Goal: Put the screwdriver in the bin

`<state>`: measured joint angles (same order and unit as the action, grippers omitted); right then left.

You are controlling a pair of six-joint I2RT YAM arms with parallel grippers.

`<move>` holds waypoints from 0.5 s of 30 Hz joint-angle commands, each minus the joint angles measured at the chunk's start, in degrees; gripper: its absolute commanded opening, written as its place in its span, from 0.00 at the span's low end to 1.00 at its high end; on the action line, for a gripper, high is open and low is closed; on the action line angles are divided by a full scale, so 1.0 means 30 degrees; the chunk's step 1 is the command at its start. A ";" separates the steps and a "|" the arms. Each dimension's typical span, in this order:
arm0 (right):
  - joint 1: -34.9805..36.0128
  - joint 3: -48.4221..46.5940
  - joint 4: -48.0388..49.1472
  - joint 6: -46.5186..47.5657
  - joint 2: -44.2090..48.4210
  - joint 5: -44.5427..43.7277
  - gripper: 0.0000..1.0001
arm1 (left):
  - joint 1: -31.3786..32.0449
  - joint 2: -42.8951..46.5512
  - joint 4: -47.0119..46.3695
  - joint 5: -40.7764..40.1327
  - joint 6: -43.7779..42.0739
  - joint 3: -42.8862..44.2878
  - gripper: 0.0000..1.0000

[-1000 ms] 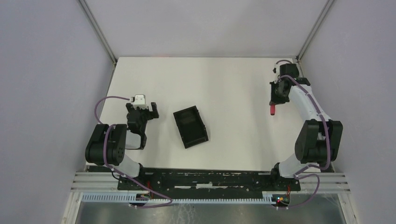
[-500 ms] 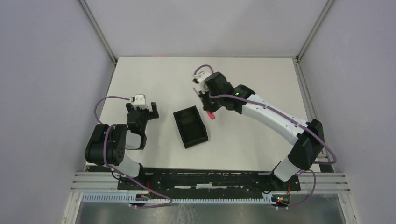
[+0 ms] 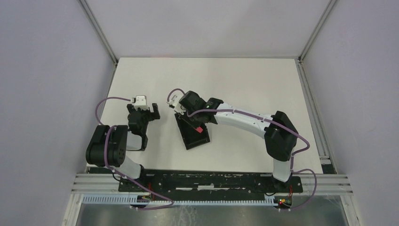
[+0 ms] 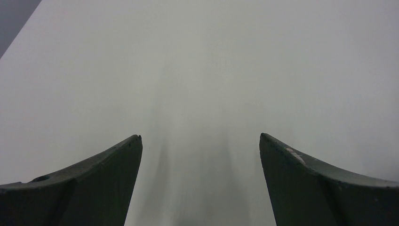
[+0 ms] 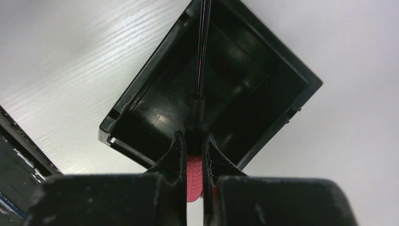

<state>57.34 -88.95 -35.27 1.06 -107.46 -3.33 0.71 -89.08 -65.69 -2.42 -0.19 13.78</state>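
The bin (image 3: 193, 134) is a small black tray at the table's middle. My right gripper (image 3: 190, 117) hangs over its far half, shut on the screwdriver (image 3: 198, 128), whose red handle shows by the wrist. In the right wrist view the red handle (image 5: 194, 176) is pinched between my fingers (image 5: 175, 155), and the thin dark shaft (image 5: 202, 52) lies roughly level across the bin (image 5: 141, 89). My left gripper (image 3: 142, 112) rests left of the bin, open and empty; its view shows the fingers (image 4: 113, 174) apart over bare table.
The white table (image 3: 244, 84) is walled in by grey panels on the left, right and back. A metal rail (image 3: 211, 181) carrying the arm bases runs along the near edge.
My right arm has swung from the far right of the table leftward, carrying the screwdriver to a spot over the bin. The left arm has not moved.
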 commanded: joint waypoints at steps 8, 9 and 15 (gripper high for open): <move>0.0248 0.0658 0.0710 -0.0072 -0.0357 -0.0663 0.46 | -0.0032 0.0312 -0.0530 0.0190 0.0619 0.0152 1.00; 0.0234 0.0607 0.0794 -0.0166 -0.0237 -0.0595 0.48 | -0.0032 0.0308 -0.0517 0.0201 0.0619 0.0152 1.00; 0.0225 -0.0120 0.1440 -0.0324 0.0992 -0.0812 0.63 | -0.0032 0.0308 -0.0508 0.0204 0.0619 0.0152 1.00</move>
<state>57.76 -86.72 -33.69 0.73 -109.12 -4.60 0.71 -89.08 -65.69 -2.42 -0.19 13.78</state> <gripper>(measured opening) 0.598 0.997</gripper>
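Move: The screwdriver is already pinched in the right fingers, its red handle pointing back and to the right, over the open bin. The bin's middle lies almost straight below the right hand, about 1 cm back, 2 cm to the right and some 8 cm down. From the idle left hand the bin is roughly 23 cm to the right, 10 cm nearer the base and 5 cm lower. The screwdriver is let go into the bin by the right hand, which sinks about 3 cm towards the bin floor, slowing as it goes. The fingers part during the lowering and keep spreading, from nearly shut to a bit over half open. The hand then eases up by barely half a centimetre, the wrist almost unturned. ##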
